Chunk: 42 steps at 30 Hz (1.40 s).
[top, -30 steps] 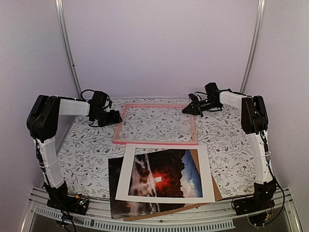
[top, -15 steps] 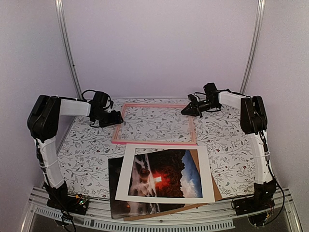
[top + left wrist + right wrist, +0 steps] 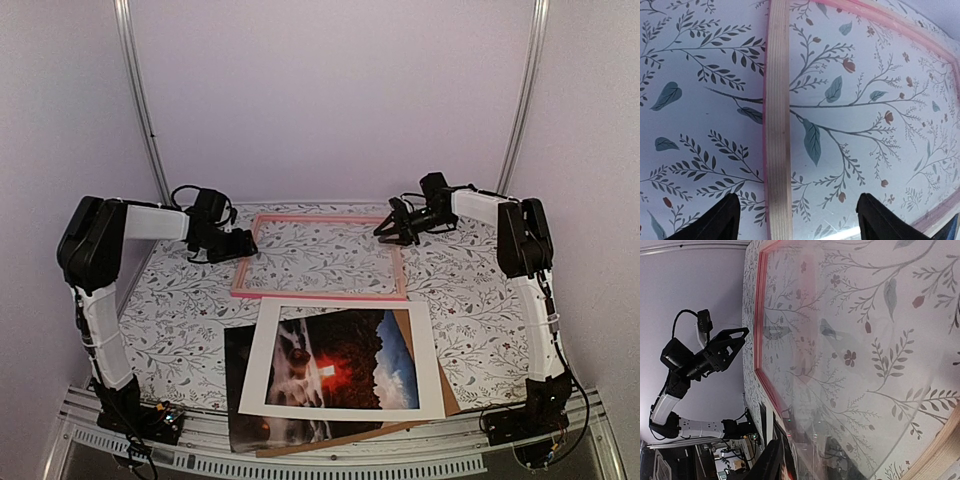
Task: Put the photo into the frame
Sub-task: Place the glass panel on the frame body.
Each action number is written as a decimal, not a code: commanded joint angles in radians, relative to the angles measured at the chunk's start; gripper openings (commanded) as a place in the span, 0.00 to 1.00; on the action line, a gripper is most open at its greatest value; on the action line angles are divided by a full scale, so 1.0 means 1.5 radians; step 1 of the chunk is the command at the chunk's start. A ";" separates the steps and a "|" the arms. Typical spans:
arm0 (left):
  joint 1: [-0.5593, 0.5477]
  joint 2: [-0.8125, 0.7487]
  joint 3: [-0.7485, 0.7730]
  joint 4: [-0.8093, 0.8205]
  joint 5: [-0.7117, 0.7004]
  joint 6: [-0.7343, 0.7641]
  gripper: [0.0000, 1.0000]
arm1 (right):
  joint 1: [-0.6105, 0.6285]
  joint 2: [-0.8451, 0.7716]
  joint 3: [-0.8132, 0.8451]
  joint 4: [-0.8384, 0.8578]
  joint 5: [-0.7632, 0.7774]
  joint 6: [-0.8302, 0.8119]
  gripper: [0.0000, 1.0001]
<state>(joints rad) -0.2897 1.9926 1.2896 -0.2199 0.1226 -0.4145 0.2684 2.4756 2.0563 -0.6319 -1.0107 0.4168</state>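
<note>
The pink frame lies flat at the back of the table, its pane showing the floral cloth. My left gripper is open over the frame's left rail, and its fingertips straddle that rail without touching it. My right gripper is at the frame's far right corner with its jaws parted and nothing between them. Both of its fingers show in the right wrist view. The photo lies near the front edge under a white mat.
A brown backing board lies under the photo and mat, sticking out at the right and front. The floral cloth covers the table. White walls and two metal rails close in the back.
My right gripper's jaws have parted at the frame's far right corner. The left gripper has edged slightly right over the left rail, staying open.
</note>
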 commanded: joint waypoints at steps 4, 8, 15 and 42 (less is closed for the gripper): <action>-0.033 -0.027 -0.001 0.052 0.013 0.004 0.83 | 0.007 0.013 0.027 -0.030 0.047 -0.025 0.41; -0.063 -0.040 0.000 0.069 0.018 -0.001 0.83 | 0.007 0.013 0.035 -0.042 0.072 -0.030 0.45; -0.120 -0.041 -0.004 0.123 0.039 -0.019 0.83 | 0.011 0.014 0.045 -0.057 0.115 -0.036 0.52; -0.179 0.084 0.054 0.163 0.068 -0.031 0.82 | 0.019 0.002 0.060 -0.105 0.241 -0.063 0.67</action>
<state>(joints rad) -0.5438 2.0995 1.3518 0.0040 0.2314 -0.4618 0.2924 2.4760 2.1178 -0.7704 -0.6815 0.3397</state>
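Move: The glass panel lies over the frame body, its right end a little raised by the right hand; its middle is about 18 cm to the left of that hand, 3 cm back and 4 cm lower. The frame's right bar runs some 3 cm to that hand's right, its middle 3 cm back and 5 cm below. From the left hand the panel's middle is level and about 18 cm right, 4 cm down; the left bar is 2 cm to its left, 5 cm down, and the white mat about 31 cm back and 22 cm right. The glass panel's right edge is let down towards the frame's right bar between the right fingers, which spread to about twice their gap while that hand sinks about 3 cm, eases right and tips its fingers further down. The left hand, open and empty, sweeps some 15 cm right across the panel towards its middle, rising over the first half and sinking again, with a slight clockwise turn. ##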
